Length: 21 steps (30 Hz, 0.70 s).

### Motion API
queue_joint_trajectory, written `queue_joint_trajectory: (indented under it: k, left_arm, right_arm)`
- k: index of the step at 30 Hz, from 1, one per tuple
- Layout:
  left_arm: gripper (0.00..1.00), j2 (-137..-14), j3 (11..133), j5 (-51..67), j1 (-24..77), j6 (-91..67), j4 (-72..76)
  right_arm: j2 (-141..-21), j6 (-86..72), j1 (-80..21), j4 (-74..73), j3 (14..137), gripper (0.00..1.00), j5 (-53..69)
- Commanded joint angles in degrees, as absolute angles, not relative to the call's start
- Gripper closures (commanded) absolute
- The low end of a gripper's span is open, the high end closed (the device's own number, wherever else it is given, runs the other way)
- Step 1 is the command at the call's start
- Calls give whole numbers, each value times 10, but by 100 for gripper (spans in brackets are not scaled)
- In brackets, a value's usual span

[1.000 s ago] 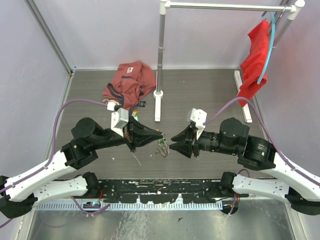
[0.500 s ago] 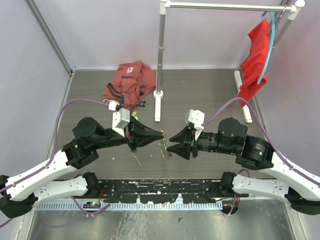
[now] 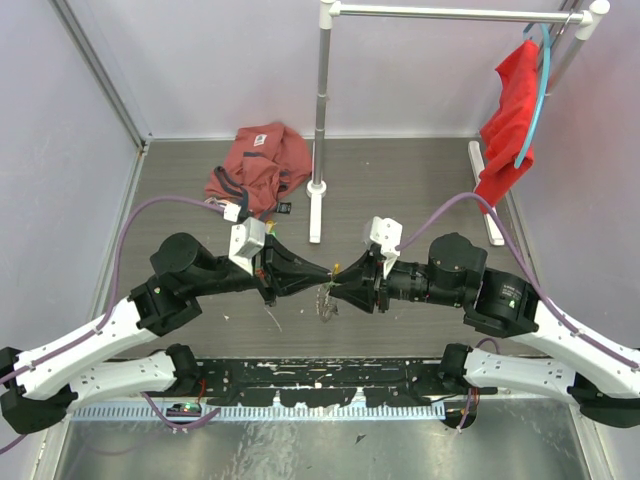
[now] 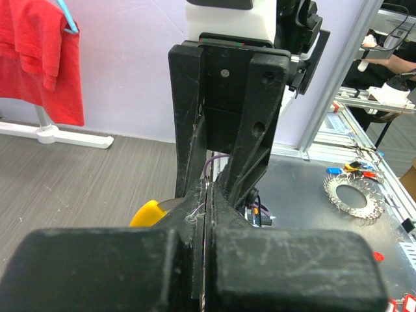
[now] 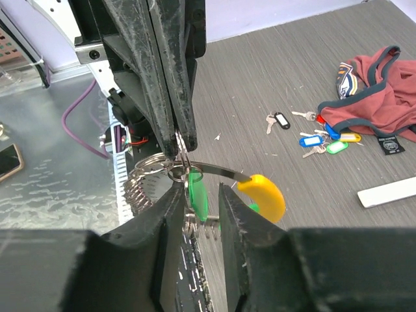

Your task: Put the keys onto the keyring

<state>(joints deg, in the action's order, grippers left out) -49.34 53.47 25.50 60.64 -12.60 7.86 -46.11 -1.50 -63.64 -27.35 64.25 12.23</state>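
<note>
My left gripper is shut on the keyring, a thin metal loop strung with silvery keys that hangs well above the table. A curved yellow tag juts out from the loop. My right gripper meets it tip to tip, jaws apart. Between them hangs a green-tagged key, with a gap showing on its right side. In the left wrist view the left gripper is pressed shut, the yellow tag beside it. Several loose keys with blue, green, yellow and black tags lie on the table.
A crumpled red garment lies at the back left, close to the loose keys. A clothes rack's pole stands at the middle back, with a red cloth hanging at the right. Another ring of keys lies on a metal surface.
My right gripper has moved left until its tips meet the left gripper's over the keyring. The left gripper has edged right, still holding the ring.
</note>
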Motion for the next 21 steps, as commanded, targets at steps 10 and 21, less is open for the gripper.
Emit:
queue_joint_trajectory:
  k: [10, 21]
  left_arm:
    - [100, -494, 556, 275, 608, -131, 121]
    - [100, -491, 552, 270, 609, -130, 118]
  right_arm:
    - [-452, -10, -637, -235, 652, 86, 135]
    - [-445, -7, -638, -253, 663, 93, 130]
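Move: The green key tag hangs almost between the right hand's open fingertips, about 1 cm to their left and level in height. The small split ring is roughly 2 cm above the tag, and the yellow grip of the big keyring is some 4 cm ahead of the right hand. The coil hangs about 3 cm behind this hand, 2 cm left and 3 cm lower. From the left fingertips, which already pinch thin metal above the split ring, the tag is about 4 cm down and 1 cm back. The right fingers close on the hanging green tag just below the left fingertips and pinch it, going from roughly a third open to a narrow gap that stops short of shut; the grip effort rises as they settle. The right hand otherwise stays in place, drifting under half a centimetre, while the left hand holds practically still and keeps its pinch on the thin metal above. ##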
